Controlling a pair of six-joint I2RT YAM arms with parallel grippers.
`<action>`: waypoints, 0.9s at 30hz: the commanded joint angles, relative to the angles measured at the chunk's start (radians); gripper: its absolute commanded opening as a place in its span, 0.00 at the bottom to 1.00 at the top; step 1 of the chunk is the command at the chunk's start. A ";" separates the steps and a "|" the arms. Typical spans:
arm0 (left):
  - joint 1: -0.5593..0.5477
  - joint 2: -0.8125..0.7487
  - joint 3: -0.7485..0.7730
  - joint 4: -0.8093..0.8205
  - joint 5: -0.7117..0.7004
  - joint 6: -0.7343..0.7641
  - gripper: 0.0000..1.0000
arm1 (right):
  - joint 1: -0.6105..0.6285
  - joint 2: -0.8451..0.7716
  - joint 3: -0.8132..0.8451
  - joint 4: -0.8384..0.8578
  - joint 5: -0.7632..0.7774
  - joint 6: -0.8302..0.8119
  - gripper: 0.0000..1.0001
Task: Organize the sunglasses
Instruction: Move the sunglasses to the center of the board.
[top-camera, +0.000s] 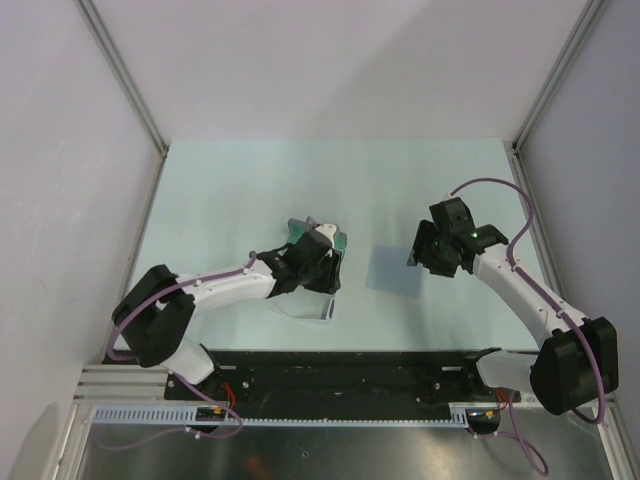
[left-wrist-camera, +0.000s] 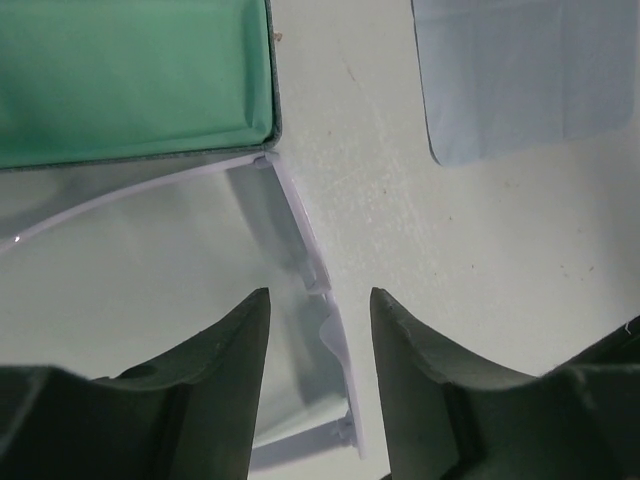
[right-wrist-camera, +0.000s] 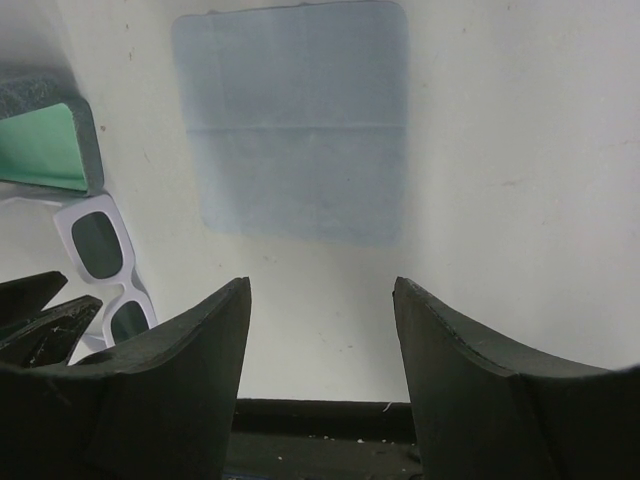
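The sunglasses (left-wrist-camera: 338, 335) lie on the table just in front of the open grey case (left-wrist-camera: 130, 75) with its green lining. They have a white frame and dark lenses. My left gripper (left-wrist-camera: 313, 295) hangs over them with its jaws apart. The white front of the frame runs between the two fingers and a gap shows on each side. In the right wrist view the sunglasses (right-wrist-camera: 100, 260) sit left of the grey-blue cloth (right-wrist-camera: 295, 130). My right gripper (right-wrist-camera: 320, 290) is open and holds nothing, beside the cloth. From above, the sunglasses (top-camera: 325, 308) show faintly below the left gripper (top-camera: 322, 275).
The cloth (top-camera: 395, 270) lies flat between the two arms, and the right gripper (top-camera: 432, 252) sits at its right edge. The case (top-camera: 341, 242) is partly covered by the left wrist. A black rail (top-camera: 340, 370) borders the table's near edge.
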 joint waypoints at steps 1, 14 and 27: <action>-0.002 0.038 0.046 0.017 -0.009 -0.018 0.49 | 0.006 -0.033 -0.009 0.005 0.018 -0.012 0.64; -0.002 0.090 0.081 0.031 -0.027 0.002 0.24 | -0.004 -0.042 -0.012 0.000 0.030 -0.018 0.62; -0.001 -0.014 -0.003 0.025 -0.026 0.013 0.00 | -0.014 -0.042 -0.010 0.004 0.040 -0.019 0.61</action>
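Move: Almost under the left hand runs the front of the white sunglasses, its bridge about 1 cm back; counting the arms, which reach leftwards, their middle lies some 5 cm to the left and 3 cm below. The open green case sits about 11 cm ahead and 4 cm left of that hand, the grey cloth roughly 16 cm right and 4 cm ahead. From the right hand the sunglasses are about 25 cm left and 3 cm back, 9 cm lower. Sinking about 2 cm, with a slight drift of a centimetre forward and to the right, the left hand brings its half-open fingers down around the upright front of the sunglasses, then stays nearly in place while they shut fully and pinch the frame just on the case side of the bridge. The wrist hardly turns. ##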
